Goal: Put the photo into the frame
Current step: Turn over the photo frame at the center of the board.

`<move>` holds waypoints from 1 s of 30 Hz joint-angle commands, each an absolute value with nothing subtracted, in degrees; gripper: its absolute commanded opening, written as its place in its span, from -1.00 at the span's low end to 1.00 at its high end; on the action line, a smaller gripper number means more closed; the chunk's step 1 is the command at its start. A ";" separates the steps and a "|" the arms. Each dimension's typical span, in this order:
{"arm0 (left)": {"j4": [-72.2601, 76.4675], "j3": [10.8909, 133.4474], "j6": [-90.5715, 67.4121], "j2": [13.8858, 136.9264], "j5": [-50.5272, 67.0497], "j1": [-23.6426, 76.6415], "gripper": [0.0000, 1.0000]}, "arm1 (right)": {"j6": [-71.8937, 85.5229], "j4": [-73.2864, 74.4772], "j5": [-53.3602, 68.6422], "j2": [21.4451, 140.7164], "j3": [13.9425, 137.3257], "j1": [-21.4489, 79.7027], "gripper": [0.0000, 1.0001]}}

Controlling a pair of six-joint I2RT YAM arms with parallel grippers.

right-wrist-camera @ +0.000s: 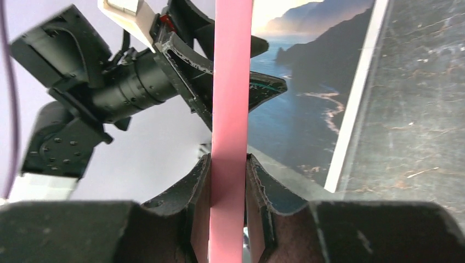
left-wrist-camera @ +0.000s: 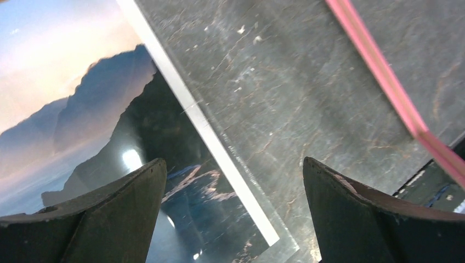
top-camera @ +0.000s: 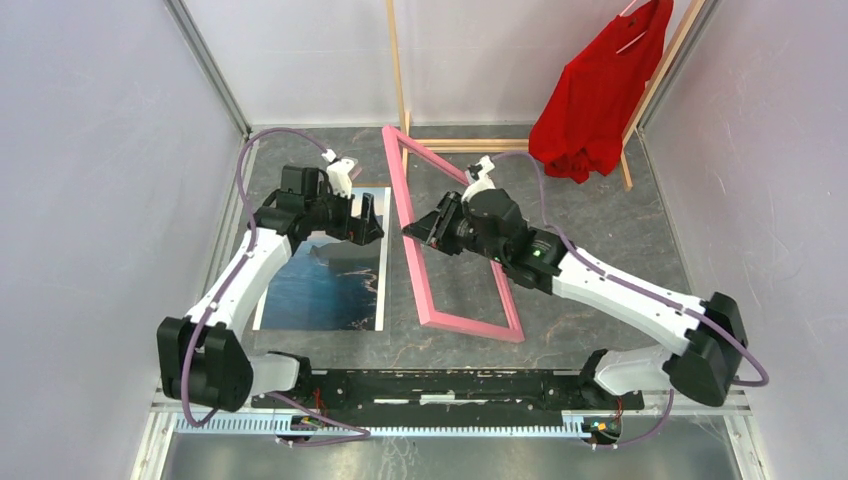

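Observation:
The photo (top-camera: 325,285), a sea coast print with a white border, lies flat on the table at the left. My left gripper (top-camera: 365,232) hovers open over its right edge. In the left wrist view the fingers (left-wrist-camera: 126,208) straddle the photo's (left-wrist-camera: 82,109) white border, and nothing is between them (left-wrist-camera: 233,164). The pink frame (top-camera: 470,325) stands tilted, its left rail lifted. My right gripper (top-camera: 412,230) is shut on that rail. The right wrist view shows the rail (right-wrist-camera: 233,82) pinched between both pads (right-wrist-camera: 228,159), with the photo (right-wrist-camera: 307,82) beyond it.
A red garment (top-camera: 595,90) hangs on a bare-wood rack (top-camera: 400,70) at the back right. Pale walls close in on both sides. The dark marbled tabletop (top-camera: 600,230) lies under the frame. A clear sheet's edge (left-wrist-camera: 285,241) shows beside the photo's corner.

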State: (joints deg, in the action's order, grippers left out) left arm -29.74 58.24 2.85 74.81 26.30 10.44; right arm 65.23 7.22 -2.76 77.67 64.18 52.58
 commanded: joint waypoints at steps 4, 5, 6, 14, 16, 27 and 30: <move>-25.53 61.61 -4.45 68.65 29.24 13.04 1.00 | 71.70 -4.56 -0.28 69.90 61.68 51.60 -1.00; -25.50 62.47 -5.01 68.71 29.37 13.28 1.00 | 72.19 -4.93 -0.17 69.63 61.42 51.56 -1.00; -25.53 62.90 -5.56 68.85 29.53 13.47 1.00 | 72.74 -5.49 -0.17 69.39 61.18 51.43 -1.00; -23.46 66.90 -10.08 69.51 29.06 14.88 1.00 | 77.18 -11.32 6.78 70.48 60.81 50.35 -0.97; -23.08 67.67 -11.10 69.65 28.68 15.15 1.00 | 78.59 -13.58 8.63 70.67 60.11 50.14 -0.95; -20.70 71.04 -13.97 72.44 24.12 18.06 1.00 | 77.56 -15.28 13.42 69.67 57.14 47.62 0.15; -20.73 72.90 -14.13 74.13 21.84 19.44 1.00 | 66.86 -2.72 14.82 71.26 63.89 45.97 0.46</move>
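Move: The frame's raised long bar, still pinched near its middle by the right fingers, passes about 7 cm to the right of the open left hand and some 10 cm above it, reaching both farther out and nearer in. The frame's lower long bar is about 18 cm to the right of the right hand and 25 cm below it, level fore and aft. The photo's middle lies roughly 12 cm left of the left hand, 4 cm back and 15 cm below. The frame's raised bar is carried about 6 cm further up and 2 cm back by the right hand, which rolls some 25 degrees with it to stand the frame up; the right fingers then open around the bar at the end. The open left hand climbs about 11 cm and goes 5 cm right to this bar, its fingers tilting up slightly and staying wide open. ##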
